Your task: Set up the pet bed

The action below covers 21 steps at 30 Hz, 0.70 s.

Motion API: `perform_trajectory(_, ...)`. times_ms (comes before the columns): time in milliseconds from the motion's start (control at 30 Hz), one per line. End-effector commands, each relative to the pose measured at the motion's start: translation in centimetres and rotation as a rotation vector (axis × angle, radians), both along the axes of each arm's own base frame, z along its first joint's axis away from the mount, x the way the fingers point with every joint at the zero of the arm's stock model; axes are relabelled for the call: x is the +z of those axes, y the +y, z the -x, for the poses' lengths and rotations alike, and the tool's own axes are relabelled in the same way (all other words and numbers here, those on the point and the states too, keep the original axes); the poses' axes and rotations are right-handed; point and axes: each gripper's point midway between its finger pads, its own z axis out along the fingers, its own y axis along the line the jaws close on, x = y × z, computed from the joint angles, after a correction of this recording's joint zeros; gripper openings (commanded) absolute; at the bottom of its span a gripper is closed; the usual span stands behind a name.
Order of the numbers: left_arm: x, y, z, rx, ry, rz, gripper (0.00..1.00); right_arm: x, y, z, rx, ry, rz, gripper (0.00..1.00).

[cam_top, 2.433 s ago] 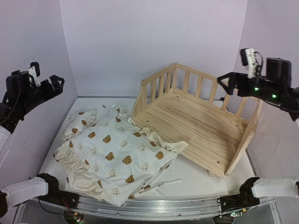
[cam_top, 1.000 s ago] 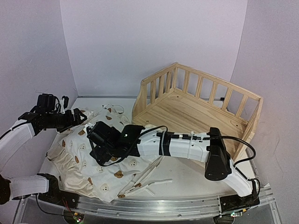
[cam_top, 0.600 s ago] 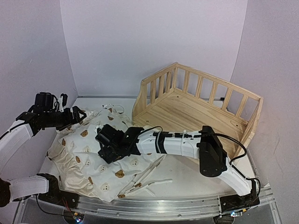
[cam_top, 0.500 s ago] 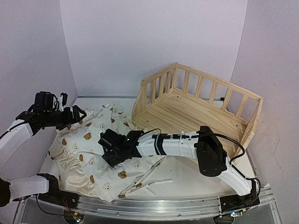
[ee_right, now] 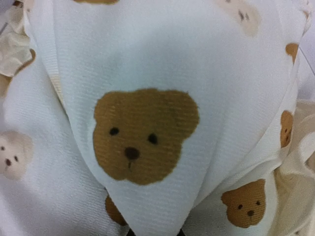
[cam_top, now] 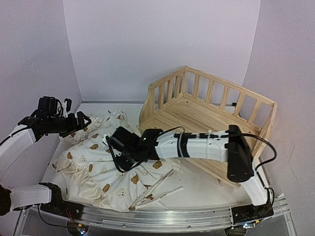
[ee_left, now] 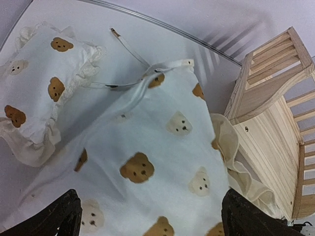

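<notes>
The pet bed's pine frame [cam_top: 206,123] [ee_left: 268,93] stands at the back right, slatted rails on three sides, nothing in it. Its cream bear-print cushion [cam_top: 98,172] [ee_left: 147,162] [ee_right: 147,64] lies bunched on the table to the left, ties [cam_top: 157,189] trailing toward the front. The small pillow [ee_left: 34,83] lies at the cushion's far left. My right gripper [cam_top: 119,150] [ee_right: 152,232] is shut on a raised fold of the cushion. My left gripper [cam_top: 81,120] [ee_left: 150,209] hovers open above the cushion's left part, holding nothing.
My right arm [cam_top: 197,146] stretches leftward across the frame's open front. White walls close in the table at the back and on both sides. A metal rail [cam_top: 162,216] runs along the near edge. More ties [ee_left: 128,49] lie beyond the cushion.
My right gripper went from open to shut on the cushion and drew a fold up and rightward, bunching the fabric. The left arm has moved down.
</notes>
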Motion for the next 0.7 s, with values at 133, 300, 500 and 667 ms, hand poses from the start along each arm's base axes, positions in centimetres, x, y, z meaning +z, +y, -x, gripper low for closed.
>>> perform_trajectory(133,4.5,1.0,-1.1,0.053,-0.144,-0.03,0.99,23.1,-8.2,5.3,0.213,-0.132,-0.299,0.0)
perform_trajectory(300,4.8,1.3,-1.3,0.065,-0.156,-0.045,1.0,31.3,-16.0,6.2,0.2,-0.309,-0.389,0.0)
perform_trajectory(500,4.8,1.0,-1.6,0.058,-0.151,-0.035,0.99,39.5,-24.1,3.6,-0.014,-0.606,-0.382,0.0)
perform_trajectory(667,5.3,0.5,-1.7,0.042,-0.16,-0.006,0.99,42.8,-27.5,-1.8,-0.158,-0.744,-0.338,0.0)
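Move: The quilt is already pinched in the right gripper, most of it spread some 5 cm below the hand. The wooden pet bed stands about 40 cm to the right and 20 cm farther out, roughly at hand height. The pillow lies some 18 cm left and 20 cm ahead of the right hand, slightly lower. From the left gripper the bed is about 50 cm right, 13 cm ahead and 10 cm lower. Keep the right fingers shut on the quilt and sweep it up fast, about 40 cm, swinging some 25 cm right to the bed's side of the table. Ease back a little on the way up, then begin to come forward, and tip the fingers up some 40 degrees until they point nearly level, forward and left. ##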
